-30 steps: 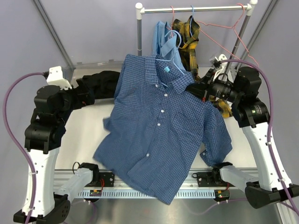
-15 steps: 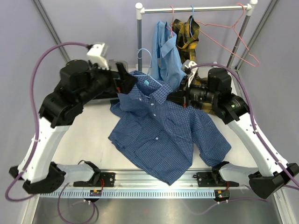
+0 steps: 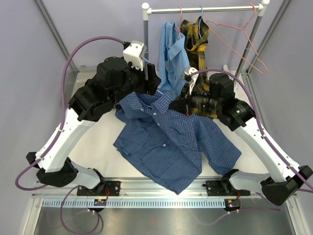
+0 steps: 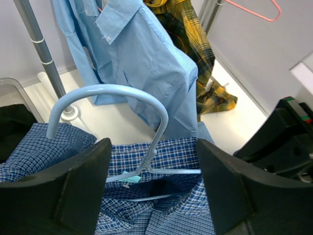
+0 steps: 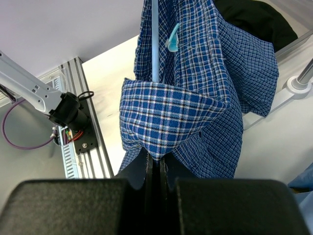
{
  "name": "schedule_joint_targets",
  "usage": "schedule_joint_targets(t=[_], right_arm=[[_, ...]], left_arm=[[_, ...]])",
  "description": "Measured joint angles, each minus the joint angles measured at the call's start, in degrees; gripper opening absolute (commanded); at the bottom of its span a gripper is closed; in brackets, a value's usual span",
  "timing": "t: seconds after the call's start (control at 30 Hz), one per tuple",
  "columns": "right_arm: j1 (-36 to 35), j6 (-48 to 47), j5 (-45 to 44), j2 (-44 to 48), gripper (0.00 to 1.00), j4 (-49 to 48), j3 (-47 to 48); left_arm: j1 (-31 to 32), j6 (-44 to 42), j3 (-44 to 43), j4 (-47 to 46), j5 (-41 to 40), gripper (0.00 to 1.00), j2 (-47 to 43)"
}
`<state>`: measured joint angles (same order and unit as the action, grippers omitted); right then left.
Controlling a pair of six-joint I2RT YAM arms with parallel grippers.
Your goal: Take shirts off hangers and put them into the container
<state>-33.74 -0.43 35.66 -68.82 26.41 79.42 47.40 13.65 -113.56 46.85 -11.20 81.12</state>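
Observation:
The dark blue check shirt (image 3: 168, 139) lies spread on the table with its collar lifted. My right gripper (image 5: 156, 164) is shut on a fold of that collar; it also shows from above (image 3: 180, 105). A light blue hanger (image 4: 112, 93) is still inside the collar, its hook standing up. My left gripper (image 4: 152, 186) is open, one finger on each side of the hanger's neck, without touching it. The light blue shirt (image 3: 173, 46) and the yellow plaid shirt (image 3: 196, 34) hang on the rail. The black shirt (image 5: 254, 19) lies in the container (image 4: 11, 84).
The silver rail (image 3: 205, 9) stands on two posts at the back, the left post (image 3: 145, 44) right by my left arm. A bare pink hanger (image 3: 247, 41) hangs at the rail's right end. An aluminium rail (image 3: 161, 200) runs along the near table edge.
My left arm swung from the left side over to the shirt's collar, and its jaws narrowed a little around the hanger's neck. The right gripper moved left with the collar, and the shirt bunched up smaller.

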Motion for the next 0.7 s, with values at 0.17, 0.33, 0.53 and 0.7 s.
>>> schedule_joint_targets(t=[0.17,0.33,0.53,0.7], right_arm=[[0.0,-0.5,-0.3,-0.1,0.0,0.0,0.0],[0.0,-1.1,-0.7,-0.6,0.0,0.2,0.0],[-0.1,-1.3,-2.2,-1.3,0.3,1.6,0.2],[-0.2,-0.9,-5.9,-1.8,0.71,4.0,1.7]], left_arm=[[0.1,-1.1,0.0,0.0,-0.9,0.36,0.8],[0.0,-3.3,0.0,0.3,-2.4,0.01,0.9],[0.2,-5.2,2.3,-0.3,-5.2,0.0,1.0],[0.2,-4.7,7.0,-2.1,-10.1,0.0,1.0]])
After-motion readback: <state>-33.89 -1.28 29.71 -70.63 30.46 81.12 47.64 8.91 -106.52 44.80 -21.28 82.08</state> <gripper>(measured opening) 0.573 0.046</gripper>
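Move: Just between the left hand's open fingers stands the blue hanger's neck, about 2 cm ahead, 0 cm sideways and 1 cm lower, the hook arching some 4 cm higher than the hand, 3 cm ahead and 3 cm left. The hanging light-blue shirt is roughly 20 cm ahead of the left hand, 10 cm right and 5 cm below. From the right hand, the neck lies about 11 cm left, 5 cm ahead and 5 cm higher. Shutting on the hanger's neck just below the hook, the left fingers pinch it almost on the spot; the left hand then sinks with it, in all about 5 cm down and 3 forward, rolling some 10 degrees left side up. Only once that grip is made does the right hand, easing forward and down a centimetre or two, open its fingers around the checked shirt's shoulder. ##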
